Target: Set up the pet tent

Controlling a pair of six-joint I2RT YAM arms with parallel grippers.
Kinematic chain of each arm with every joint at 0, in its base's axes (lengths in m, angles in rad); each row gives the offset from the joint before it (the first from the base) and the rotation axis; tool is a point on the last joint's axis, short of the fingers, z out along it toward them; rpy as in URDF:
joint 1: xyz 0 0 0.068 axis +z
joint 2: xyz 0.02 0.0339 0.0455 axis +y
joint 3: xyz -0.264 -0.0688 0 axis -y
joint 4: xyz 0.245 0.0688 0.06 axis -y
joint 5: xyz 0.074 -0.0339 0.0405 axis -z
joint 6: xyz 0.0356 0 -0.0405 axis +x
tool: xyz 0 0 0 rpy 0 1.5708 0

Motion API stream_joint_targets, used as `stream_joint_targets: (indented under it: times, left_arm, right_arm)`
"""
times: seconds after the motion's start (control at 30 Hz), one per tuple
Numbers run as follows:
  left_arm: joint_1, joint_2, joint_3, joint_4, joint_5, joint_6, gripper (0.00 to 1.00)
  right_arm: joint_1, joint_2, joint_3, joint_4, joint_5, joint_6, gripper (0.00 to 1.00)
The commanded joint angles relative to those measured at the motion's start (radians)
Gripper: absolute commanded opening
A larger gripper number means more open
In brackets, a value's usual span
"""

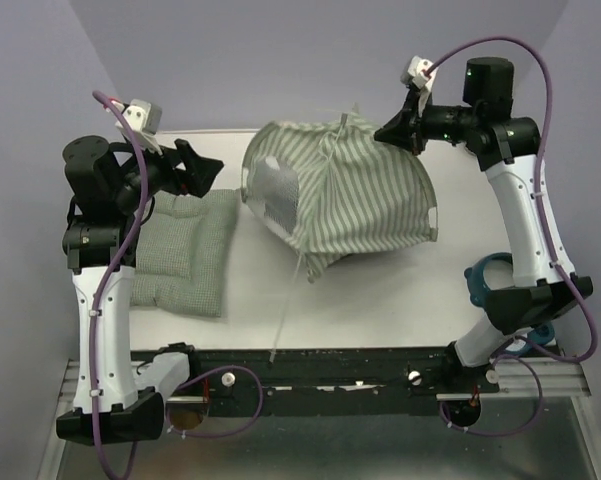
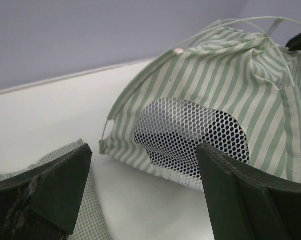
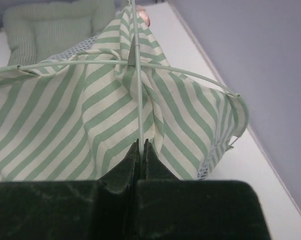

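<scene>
The pet tent (image 1: 340, 190) stands domed in the middle of the table, green-and-white striped, its grey mesh window (image 1: 276, 186) facing left. My right gripper (image 1: 388, 130) is at the tent's back right top, shut on a thin whitish pole (image 3: 138, 100) that runs over the fabric; a pink tag (image 3: 144, 18) shows beyond it. Another pole end (image 1: 283, 320) sticks out toward the near edge. My left gripper (image 1: 208, 176) hovers open just left of the tent with nothing between its fingers (image 2: 45, 185). The mesh window (image 2: 190, 135) shows in the middle of the left wrist view.
A flat green checked cushion (image 1: 185, 250) lies on the table's left part under my left arm. A teal object (image 1: 485, 275) sits by the right arm's base. The back wall runs close behind the tent.
</scene>
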Motion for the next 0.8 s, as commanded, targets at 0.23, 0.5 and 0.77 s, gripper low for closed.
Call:
stream_joint_targets:
  times: [0.23, 0.5, 0.77]
  left_arm:
    - [0.001, -0.170, -0.452, -0.021, 0.249, -0.075, 0.99]
    - [-0.004, -0.224, -0.653, -0.005, 0.407, -0.069, 0.99]
    - [-0.272, -0.242, -0.972, 0.465, 0.439, -0.334, 0.98]
  right_arm:
    - [-0.023, 0.153, -0.134, 0.108, -0.256, -0.325, 0.01]
    - [-0.024, 0.250, -0.166, 0.501, -0.241, -0.147, 0.01]
    - [-0.023, 0.336, -0.095, 0.569, -0.250, -0.069, 0.01]
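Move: The left hand, empty and open, is bound for the loose stretch of pole sticking out of the tent towards the robot: some 17 cm back, 16 cm right and 24 cm below. The tent's middle lies about 4 cm ahead, 27 cm right and 18 cm lower. The right hand already grips a pole; from it the tent's middle is roughly 3 cm back, 7 cm left and 18 cm below, the loose stretch 24 cm back, 15 cm left and 24 cm below. Keeping its pinch on the tent pole, the right hand first sinks, then carries it forward, about 10 cm each way in all, drifting left and swinging a little counter-clockwise. Meanwhile the open left hand drops some 24 cm, drawing back and to the right towards the pole's loose near end, tipping down and turning clockwise roughly 30 degrees each, still without touching it. ##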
